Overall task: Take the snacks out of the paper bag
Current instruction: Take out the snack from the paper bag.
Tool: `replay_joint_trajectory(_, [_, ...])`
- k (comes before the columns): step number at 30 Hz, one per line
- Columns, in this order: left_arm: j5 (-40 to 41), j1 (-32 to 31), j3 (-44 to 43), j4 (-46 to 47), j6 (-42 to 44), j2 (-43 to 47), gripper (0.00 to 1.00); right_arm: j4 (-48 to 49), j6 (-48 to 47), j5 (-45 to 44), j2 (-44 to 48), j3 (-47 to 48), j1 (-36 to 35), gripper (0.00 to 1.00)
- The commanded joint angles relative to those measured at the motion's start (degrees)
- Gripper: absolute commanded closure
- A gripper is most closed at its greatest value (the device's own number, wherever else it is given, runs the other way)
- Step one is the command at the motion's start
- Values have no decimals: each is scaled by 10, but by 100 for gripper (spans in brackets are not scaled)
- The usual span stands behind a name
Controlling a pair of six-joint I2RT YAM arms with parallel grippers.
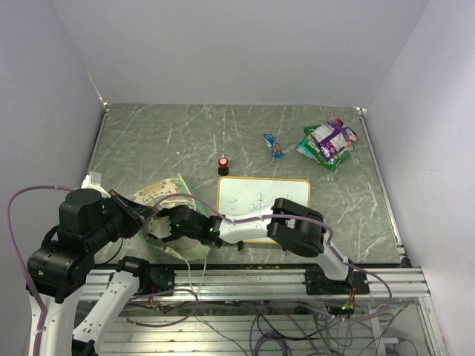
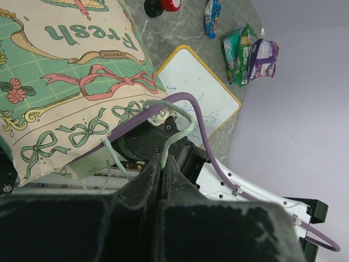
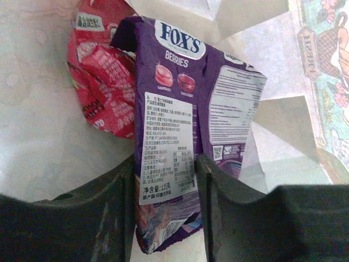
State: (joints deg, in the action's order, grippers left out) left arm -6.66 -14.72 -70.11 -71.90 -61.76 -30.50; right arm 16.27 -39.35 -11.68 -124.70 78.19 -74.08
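The cream and mint paper bag [image 1: 159, 194] lies at the near left, with its printed side in the left wrist view [image 2: 82, 71]. My left gripper [image 1: 143, 215] [image 2: 162, 158] is shut on the bag's pale string handle [image 2: 175, 126]. My right gripper [image 1: 169, 222] [image 3: 166, 164] reaches into the bag's mouth, and its jaws are closing on a purple Fox's Berries packet [image 3: 169, 98]. A red packet [image 3: 101, 71] lies behind it on the bag's inner paper [image 3: 38, 142]. A pile of green and purple-and-white packets [image 1: 329, 143] [image 2: 251, 54] lies on the table at the far right.
A wood-framed whiteboard [image 1: 263, 200] [image 2: 199, 93] lies under the right arm. A red-topped black knob [image 1: 223, 164] [image 2: 161, 5] stands behind it. A small blue packet [image 1: 273, 144] [image 2: 212, 16] lies further back. A purple cable [image 2: 207, 131] crosses near the handle.
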Motion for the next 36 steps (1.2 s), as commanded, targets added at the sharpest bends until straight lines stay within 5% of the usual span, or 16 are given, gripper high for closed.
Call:
replay_joint_trajectory(1, [1,1,1,-3,-3,14,93,-16,-15,-31,-12,32,10,61])
replay_joint_trajectory(12, [21,1,-24,-24,20,-8,93,-31,-11,-21,12,73,14,99])
replay_joint_trajectory(36, [48,1,-41,-3,21,-35,93,-54,172,85,236,-122,12,100])
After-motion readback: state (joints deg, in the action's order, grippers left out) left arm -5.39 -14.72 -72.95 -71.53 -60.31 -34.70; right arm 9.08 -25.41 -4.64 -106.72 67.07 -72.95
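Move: The purple pouch is already between the right hand's open fingers, inside the tipped paper bag, its middle about 4 cm to the left, 2 cm ahead and 1 cm below. The red pouch lies deeper in, some 8 cm to the left and about level ahead; the whiteboard sits roughly 33 cm to the right and 4 cm farther out. From the left hand, holding the bag's handle, the purple pouch is about 11 cm ahead, 7 cm left and 23 cm below. The purple pouch is pinched near its close end as the right fingers shut on it, the hand easing slightly forward and rising a little. The right hand then draws it right and back towards the bag's mouth, still climbing, to end about 5 cm right, 5 cm up and 3 cm back of its start, rolling some 15 degrees. The left hand keeps the handle gripped. ##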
